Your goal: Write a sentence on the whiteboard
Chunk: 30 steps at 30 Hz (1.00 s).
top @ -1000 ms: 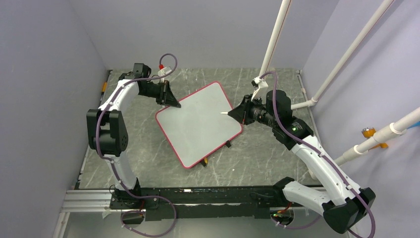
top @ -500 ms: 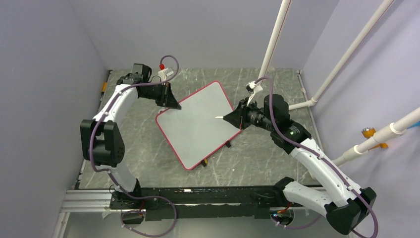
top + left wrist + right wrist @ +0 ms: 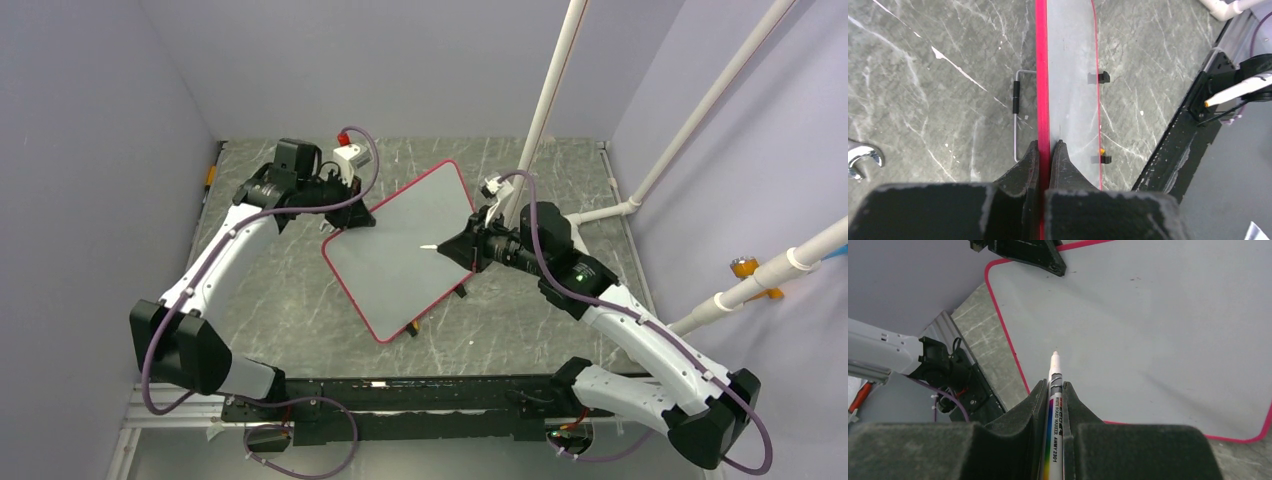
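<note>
The whiteboard (image 3: 400, 250), white with a thin red-pink frame, stands tilted on the grey marble table, its left edge raised. My left gripper (image 3: 352, 215) is shut on that frame edge; in the left wrist view the fingers (image 3: 1046, 145) pinch the red rim, with the whiteboard (image 3: 1070, 75) running away edge-on. My right gripper (image 3: 1054, 386) is shut on a white marker (image 3: 1054, 375), whose tip points at the whiteboard (image 3: 1148, 315) close to its face. From above, the right gripper (image 3: 452, 247) hovers over the board's right half. The sentence is out of view; the board's face looks plain.
Two black clips (image 3: 1103, 77) sit on the board's lower long edge, and a wire stand (image 3: 1016, 115) lies behind it. A metal wrench (image 3: 863, 157) lies on the table at left. White pipes (image 3: 545, 100) rise at the back right. A black rail (image 3: 400, 395) runs along the near edge.
The left arm has swung forward and raised the board's gripped edge, so the board stands steeper. The right gripper with the marker has moved left, further over the board.
</note>
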Tool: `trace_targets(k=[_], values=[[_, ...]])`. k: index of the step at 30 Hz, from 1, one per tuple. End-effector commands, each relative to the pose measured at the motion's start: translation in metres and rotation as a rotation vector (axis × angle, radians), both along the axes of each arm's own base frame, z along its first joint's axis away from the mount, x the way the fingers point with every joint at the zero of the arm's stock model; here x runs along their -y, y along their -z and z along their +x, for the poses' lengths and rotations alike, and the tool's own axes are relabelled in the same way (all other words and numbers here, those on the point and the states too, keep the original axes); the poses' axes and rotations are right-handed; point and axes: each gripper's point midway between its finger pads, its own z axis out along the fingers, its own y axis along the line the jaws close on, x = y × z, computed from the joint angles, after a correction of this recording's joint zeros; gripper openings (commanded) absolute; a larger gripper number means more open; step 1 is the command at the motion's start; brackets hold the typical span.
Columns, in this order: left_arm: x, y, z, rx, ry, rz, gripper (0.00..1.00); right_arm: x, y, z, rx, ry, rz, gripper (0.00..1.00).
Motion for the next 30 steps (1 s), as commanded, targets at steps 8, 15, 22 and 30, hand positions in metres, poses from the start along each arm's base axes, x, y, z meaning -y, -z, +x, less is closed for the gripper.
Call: trace_targets(k=[8,15,22,30], values=[[-0.039,0.021,0.020,0.213,-0.128,0.324,0.00,-0.037,-0.025,-0.005,0.220,-0.007,0.041,0.00],[-0.039,0.026,0.019,0.170,-0.133,0.335,0.00,-0.072,-0.030,-0.014,0.305,-0.049,0.047,0.00],[-0.038,0.032,0.019,0.130,-0.132,0.339,0.00,-0.102,-0.025,-0.019,0.348,-0.062,0.052,0.00],[-0.037,0.031,0.017,0.131,-0.127,0.335,0.00,-0.131,-0.016,-0.020,0.369,-0.049,-0.005,0.00]])
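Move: The whiteboard's blank left part, where the marker is headed, lies about 18 cm to the right hand's left, 4 cm back and some 6 cm below. The left hand's grip on the board's raised far edge is roughly 14 cm left of the right hand, 5 cm ahead and 5 cm lower; the orange cap lies 18 cm back, 5 cm left and 25 cm below. From the left hand, that blank part is about 8 cm back, 4 cm left and 5 cm lower. The whiteboard stays tilted in the left gripper's pinch, eased by only some 5 degrees, while the right hand carries the still-gripped marker about 12 cm left across its face, drifting 3 cm back and rolling the wrist roughly 15 degrees. It sinks a couple of centimetres near the end, bringing the tip towards the board's left part; contact can't be seen. ##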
